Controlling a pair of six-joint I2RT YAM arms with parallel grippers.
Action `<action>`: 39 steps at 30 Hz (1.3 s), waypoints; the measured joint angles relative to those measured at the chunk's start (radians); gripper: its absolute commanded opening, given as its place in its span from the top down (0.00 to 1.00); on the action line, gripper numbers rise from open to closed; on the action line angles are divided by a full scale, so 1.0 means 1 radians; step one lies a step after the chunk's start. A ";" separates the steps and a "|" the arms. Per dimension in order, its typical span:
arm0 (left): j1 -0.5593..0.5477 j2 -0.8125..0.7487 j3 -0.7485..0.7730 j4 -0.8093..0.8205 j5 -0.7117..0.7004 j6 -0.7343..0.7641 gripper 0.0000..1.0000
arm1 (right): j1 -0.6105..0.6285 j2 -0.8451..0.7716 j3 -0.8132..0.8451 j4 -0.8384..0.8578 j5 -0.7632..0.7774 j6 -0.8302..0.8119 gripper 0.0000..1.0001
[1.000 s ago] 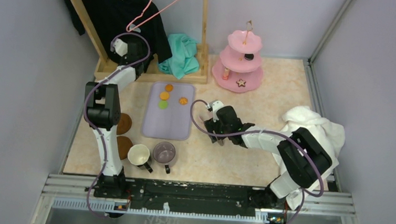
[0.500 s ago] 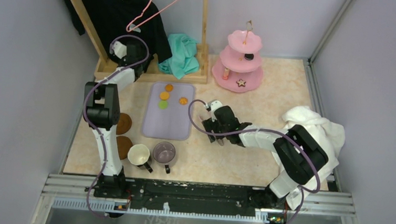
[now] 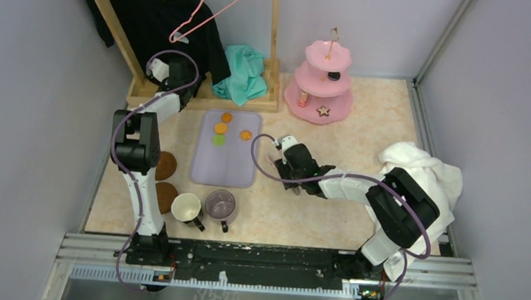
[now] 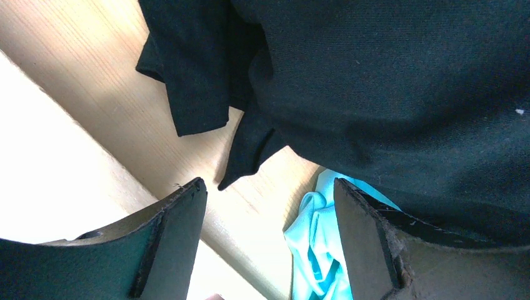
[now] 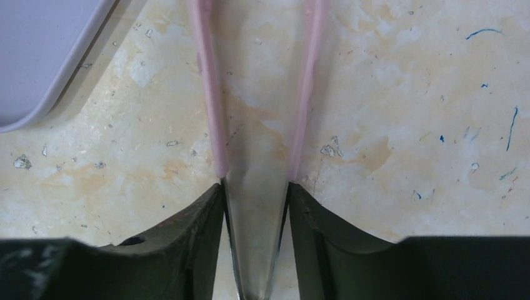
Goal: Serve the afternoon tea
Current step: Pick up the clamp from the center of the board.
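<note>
Three orange sweets (image 3: 220,128) and a green one (image 3: 218,140) lie on a lilac tray (image 3: 230,167). The pink three-tier stand (image 3: 322,83) at the back holds a star cookie (image 3: 322,111) and a black round (image 3: 333,76). A cream mug (image 3: 187,206) and a purple see-through mug (image 3: 220,204) stand by two brown coasters (image 3: 165,165). My right gripper (image 5: 256,187) is shut on pink-armed tongs (image 5: 209,94), low over the table just right of the tray (image 5: 37,50). My left gripper (image 4: 269,187) is open and holds nothing, up against a black garment (image 4: 375,94).
A wooden rack (image 3: 202,102) with the hanging black garment (image 3: 159,15) and a teal cloth (image 3: 243,74) stands at the back left. A white towel (image 3: 417,168) lies at the right by my right arm. Walls close in on both sides.
My right gripper's jaws have closed in on the tongs, and the right arm has edged slightly left toward the tray. The left arm has barely moved.
</note>
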 measured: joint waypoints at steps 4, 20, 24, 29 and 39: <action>0.002 -0.002 -0.004 0.005 0.000 0.000 0.20 | 0.002 0.000 0.003 -0.005 0.001 0.010 0.73; 0.018 -0.002 -0.004 0.006 0.008 -0.017 0.20 | 0.004 0.002 0.157 -0.235 -0.029 -0.010 0.88; 0.019 -0.002 -0.004 0.006 0.011 -0.023 0.20 | 0.004 0.002 0.238 -0.275 -0.038 -0.031 0.87; 0.024 -0.002 -0.004 0.005 0.014 -0.035 0.20 | 0.005 0.017 0.333 -0.311 -0.066 -0.064 0.85; 0.035 -0.004 0.003 -0.025 0.015 -0.045 0.20 | 0.008 0.267 0.650 -0.394 -0.171 -0.125 0.80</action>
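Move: The clamp already lies between the right hand's fingers, its middle at the hand's height and about 1 cm ahead. From that hand, the tray's middle is roughly 18 cm left and 7 cm ahead, with the orange flower biscuit on it some 12 cm left and 11 cm ahead; the purple cup is about 18 cm left and 11 cm back. From the left hand, the clamp lies about 38 cm right, 30 cm back and 10 cm below. The right fingers squeeze the clamp, lift about 8 cm, then swing left some 10 cm and forward towards the tray. ##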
